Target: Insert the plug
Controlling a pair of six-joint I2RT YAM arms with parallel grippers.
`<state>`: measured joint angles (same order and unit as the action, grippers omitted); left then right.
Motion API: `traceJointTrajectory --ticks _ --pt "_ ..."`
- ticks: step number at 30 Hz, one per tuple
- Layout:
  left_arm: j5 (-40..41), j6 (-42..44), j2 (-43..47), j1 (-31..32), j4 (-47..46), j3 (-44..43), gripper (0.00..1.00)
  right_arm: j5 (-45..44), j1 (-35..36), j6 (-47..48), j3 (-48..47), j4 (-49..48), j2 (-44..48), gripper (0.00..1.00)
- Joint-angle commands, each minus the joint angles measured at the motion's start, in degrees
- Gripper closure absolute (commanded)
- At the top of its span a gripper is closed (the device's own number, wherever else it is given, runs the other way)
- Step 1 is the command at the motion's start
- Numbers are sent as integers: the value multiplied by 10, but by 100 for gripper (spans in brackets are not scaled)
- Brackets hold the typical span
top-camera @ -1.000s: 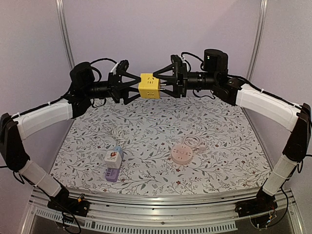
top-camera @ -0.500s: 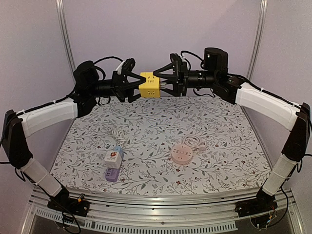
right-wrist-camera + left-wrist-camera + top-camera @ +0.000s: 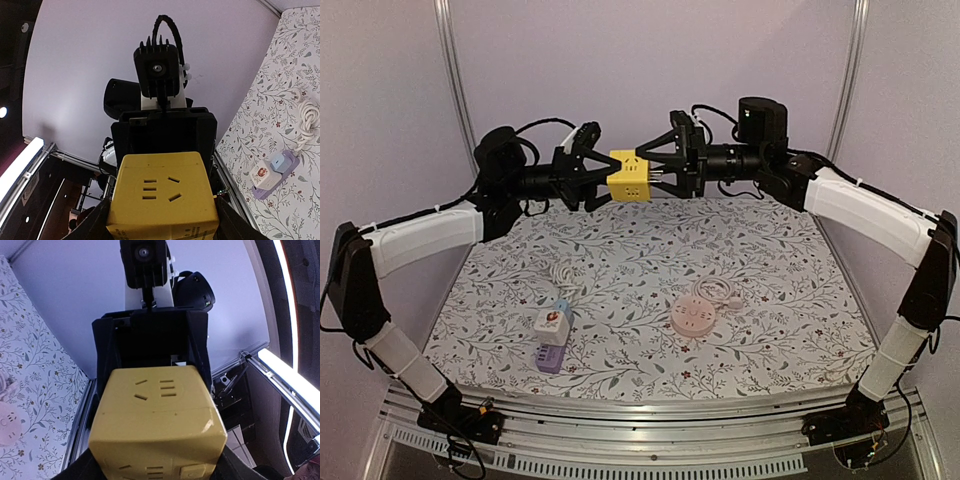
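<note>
A yellow cube socket (image 3: 630, 176) hangs in the air at the back of the table, gripped from both sides. My left gripper (image 3: 603, 180) is shut on its left side, and my right gripper (image 3: 655, 178) is shut on its right side. In the left wrist view the cube (image 3: 155, 420) fills the space between my fingers, slotted faces showing, with the right gripper's black body (image 3: 150, 340) behind it. The right wrist view shows the cube (image 3: 162, 192) the same way, backed by the left gripper (image 3: 165, 135). A white plug block (image 3: 551, 320) with a red mark sits on a purple strip (image 3: 551, 355) on the table.
A coiled white cable (image 3: 560, 272) lies just behind the purple strip at the table's left. A pink round power strip (image 3: 692, 316) with its cord lies right of centre. Metal frame posts stand at both back corners. The flowered cloth (image 3: 770, 300) covers the table.
My left gripper has moved right onto the cube and closed its fingers on it. The right gripper has kept its hold, with the cube nearly still.
</note>
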<state>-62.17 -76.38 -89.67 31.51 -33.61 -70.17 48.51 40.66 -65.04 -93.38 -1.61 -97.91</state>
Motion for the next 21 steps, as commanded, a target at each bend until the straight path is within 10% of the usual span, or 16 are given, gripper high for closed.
traceJointTrajectory --ticks 1,7,21 --pt "-1 4 -12 25 -11 -6 100 -44 10 69 -26 100 9 39" --pt "-5 4 -12 26 -10 2 100 -103 4 157 -27 223 34 3" --pt "-8 73 -33 27 94 1 100 -304 -31 235 84 358 140 1"
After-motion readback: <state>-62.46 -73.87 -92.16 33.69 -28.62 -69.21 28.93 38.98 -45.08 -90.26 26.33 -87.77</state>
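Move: The yellow plug is held high between both grippers, its middle some 3 cm right of the left hand and 2 cm left of the right hand, level with both. Far below the left hand, about 36 to 38 cm, are the pink socket, 15 cm to its right and 2 cm farther out, and the white cube, 16 cm to its left and 3 cm back; the blue plug stands about 14 cm left and 2 cm farther out. The right fingers let go of the yellow plug, opening wide while the left gripper keeps its hold. The right hand sinks first, then draws off to the right, about 7 cm right and 5 cm down in all, its fingers tipping down some 20 degrees and swinging clockwise. The left hand lowers the plug about 4 cm, drifting slightly right. ##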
